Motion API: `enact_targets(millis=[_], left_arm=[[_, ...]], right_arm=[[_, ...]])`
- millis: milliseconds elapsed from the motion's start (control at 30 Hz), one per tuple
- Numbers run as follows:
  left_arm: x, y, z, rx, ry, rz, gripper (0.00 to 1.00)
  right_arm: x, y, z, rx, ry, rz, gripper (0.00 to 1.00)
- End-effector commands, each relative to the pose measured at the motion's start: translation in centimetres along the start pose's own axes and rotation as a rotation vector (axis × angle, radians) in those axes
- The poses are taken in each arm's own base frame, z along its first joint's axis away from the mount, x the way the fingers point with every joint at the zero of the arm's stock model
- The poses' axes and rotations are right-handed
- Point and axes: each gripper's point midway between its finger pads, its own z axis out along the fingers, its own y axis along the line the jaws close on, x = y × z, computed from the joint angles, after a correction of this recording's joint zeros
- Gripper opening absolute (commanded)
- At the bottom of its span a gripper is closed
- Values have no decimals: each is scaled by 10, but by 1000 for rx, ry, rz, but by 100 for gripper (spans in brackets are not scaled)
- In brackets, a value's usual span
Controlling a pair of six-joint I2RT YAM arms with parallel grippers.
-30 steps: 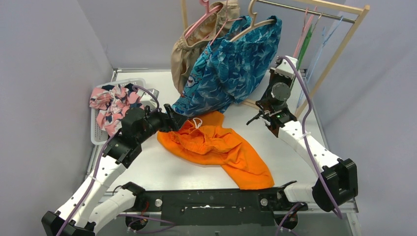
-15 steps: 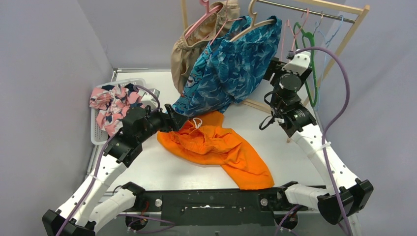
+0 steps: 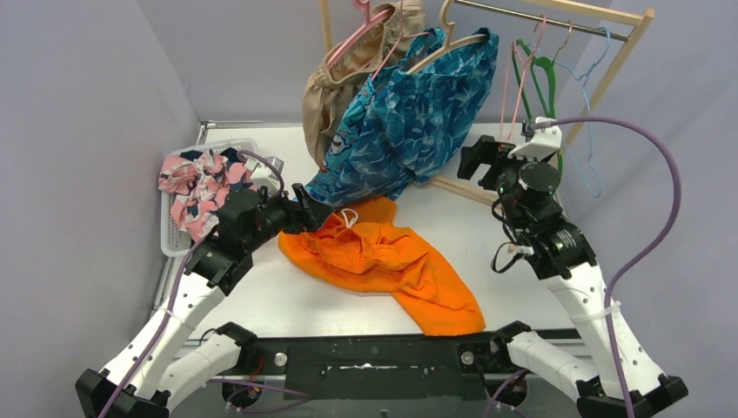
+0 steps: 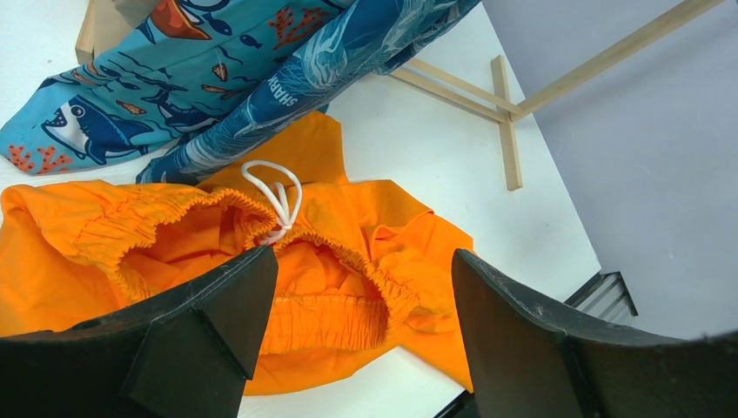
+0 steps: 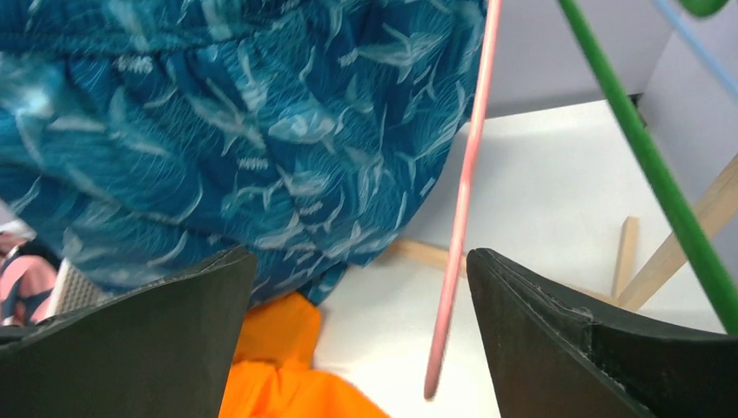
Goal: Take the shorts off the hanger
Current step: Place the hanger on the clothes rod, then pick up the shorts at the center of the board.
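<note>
Orange shorts (image 3: 383,261) lie crumpled on the table, off any hanger. My left gripper (image 3: 309,209) hovers open high above their elastic waistband (image 4: 331,261), gripping nothing. Dark teal-blue print shorts (image 3: 439,96) hang on a wooden hanger (image 3: 452,39). Turquoise shark-print shorts (image 3: 361,170) droop beside them to the table, and tan shorts (image 3: 335,87) hang on a pink hanger. My right gripper (image 3: 472,162) stands open to the right of the dark shorts (image 5: 218,131). An empty pink hanger's bar (image 5: 461,200) dangles between its fingers, untouched.
A white basket (image 3: 170,235) at the left holds a pink patterned garment (image 3: 196,187). Empty green (image 3: 540,78) and blue hangers (image 3: 592,61) hang on the wooden rack's rail (image 3: 557,22). The rack's foot (image 4: 505,122) lies on the table at the back right.
My right gripper has opened wide and its arm has swung right and back from the rack. The empty hangers now hang loose on the rail. The left arm has stayed still.
</note>
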Motion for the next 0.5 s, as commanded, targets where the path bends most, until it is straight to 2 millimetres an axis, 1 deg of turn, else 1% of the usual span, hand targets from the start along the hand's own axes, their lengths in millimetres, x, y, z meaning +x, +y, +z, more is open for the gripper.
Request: enact_targets(millis=[0, 133, 233, 367, 467], left_arm=[[-13, -8, -2, 19, -43, 3, 73], [-12, -6, 0, 15, -41, 2, 74], [-11, -6, 2, 14, -38, 1, 74], [-9, -4, 2, 10, -35, -3, 74], [-11, -4, 1, 2, -34, 4, 74]], right_arm=[[11, 8, -27, -103, 26, 77, 97], [17, 1, -45, -108, 32, 98, 98], [25, -2, -57, -113, 35, 158, 99], [38, 10, -71, -220, 51, 184, 99], [43, 10, -78, -228, 67, 214, 100]])
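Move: The orange shorts lie flat on the table, middle about 20 cm to my right hand's left, 8 cm back and some 36 cm below. From that hand the pink hanger, already on the rod, is about 8 cm ahead, 6 cm right and 8 cm up; the green one is 5 cm farther right of it. The hung blue shorts are 10 cm ahead, 11 cm left, 10 cm lower. From my left hand the orange shorts are 12 cm right, 3 cm back, 24 cm below. I keep drawing my empty right hand back from the pink hanger, quickly, about 8 cm towards my base, and let it sink nearly 4 cm as it nears the height of the orange shorts. The fingers stay wide open while the wrist turns some 10 degrees counter-clockwise and rolls its left side up by about as much. ##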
